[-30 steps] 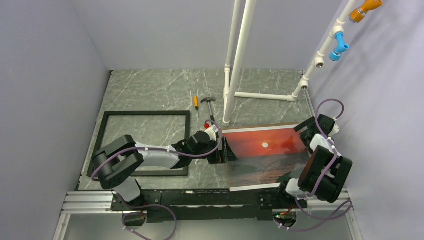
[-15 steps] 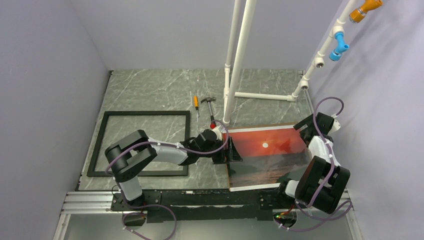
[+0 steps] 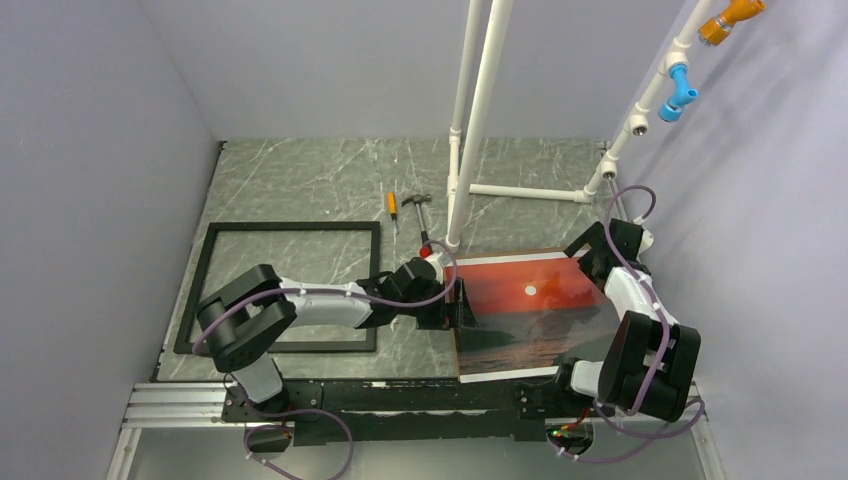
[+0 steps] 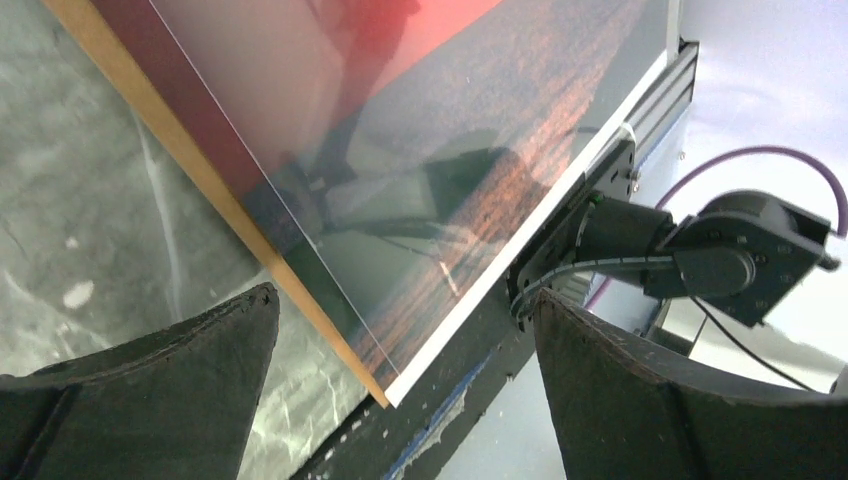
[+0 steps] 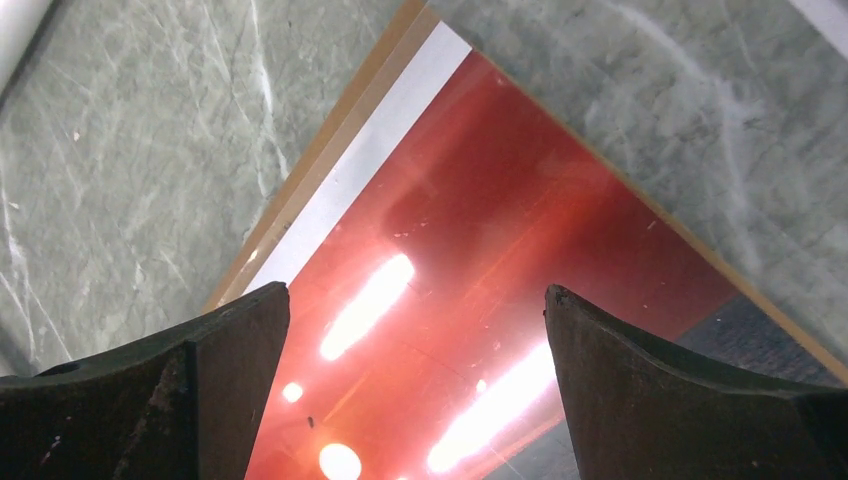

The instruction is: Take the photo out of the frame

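Note:
The photo [image 3: 530, 310], a red sunset over dark sea with a brown board under it, lies flat on the table right of the frame. The empty thin black frame [image 3: 290, 227] lies on the left half of the table. My left gripper [image 3: 456, 303] stands open at the photo's left edge. In the left wrist view its jaws [image 4: 405, 293] straddle the photo's [image 4: 440, 170] near left corner without touching it. My right gripper [image 3: 592, 256] hovers open over the far right corner. In the right wrist view only the glossy red print [image 5: 480, 240] shows between the jaws [image 5: 417, 291].
A hammer [image 3: 421, 215] and an orange-handled screwdriver [image 3: 392, 205] lie just behind the photo. White pipes [image 3: 470, 130] rise from the table at the back and right. The black base rail [image 3: 400, 395] runs along the near edge, close to the photo's front side.
The right gripper has slid from the photo's right edge back and left to its far right corner. The left gripper stayed at the left edge; its elbow shifted and its jaws widened slightly.

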Robot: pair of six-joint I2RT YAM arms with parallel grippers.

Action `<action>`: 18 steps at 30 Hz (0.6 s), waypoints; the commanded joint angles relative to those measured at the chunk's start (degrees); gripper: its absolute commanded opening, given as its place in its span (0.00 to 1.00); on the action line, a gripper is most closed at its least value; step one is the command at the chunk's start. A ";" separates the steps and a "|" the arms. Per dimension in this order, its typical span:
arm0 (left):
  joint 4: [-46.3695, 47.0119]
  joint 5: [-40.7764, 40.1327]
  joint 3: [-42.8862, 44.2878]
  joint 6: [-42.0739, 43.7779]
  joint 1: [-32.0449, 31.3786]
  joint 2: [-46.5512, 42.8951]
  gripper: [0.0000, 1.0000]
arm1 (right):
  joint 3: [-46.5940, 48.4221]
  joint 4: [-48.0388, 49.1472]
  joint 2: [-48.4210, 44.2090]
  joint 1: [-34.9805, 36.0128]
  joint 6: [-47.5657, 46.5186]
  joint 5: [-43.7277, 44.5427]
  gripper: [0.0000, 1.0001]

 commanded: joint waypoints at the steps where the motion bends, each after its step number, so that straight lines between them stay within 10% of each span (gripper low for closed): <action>1: 2.12 0.49 -3.18 -1.38 -2.46 -4.54 1.00 | -0.61 3.20 1.34 0.79 0.41 -1.70 0.99; 18: 27.40 -5.23 -16.83 -31.99 -16.54 -6.67 0.99 | -0.31 5.96 5.72 0.87 -0.62 -3.45 0.99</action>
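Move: The photo on its backing board has its middle about 16 cm to the right and 2 cm ahead of the left hand, 6 cm lower. Its near-left corner lies some 12 cm behind that hand, with almost no sideways offset, and the hammer 20 cm ahead and 8 cm left. From the right hand, the photo's middle is roughly 7 cm back, 10 cm left and 5 cm below; the white pipe's foot is 6 cm ahead and 28 cm left. Along the photo's left edge, the left hand sweeps straight back about 11 cm to its near-left corner, keeping almost level, rolling some 15 degrees and staying wide open. Over the photo's far-right part, the right hand sinks about 2.5 cm and edges 1 cm left, then stops close above the surface, fingers still wide; contact can't be seen. ##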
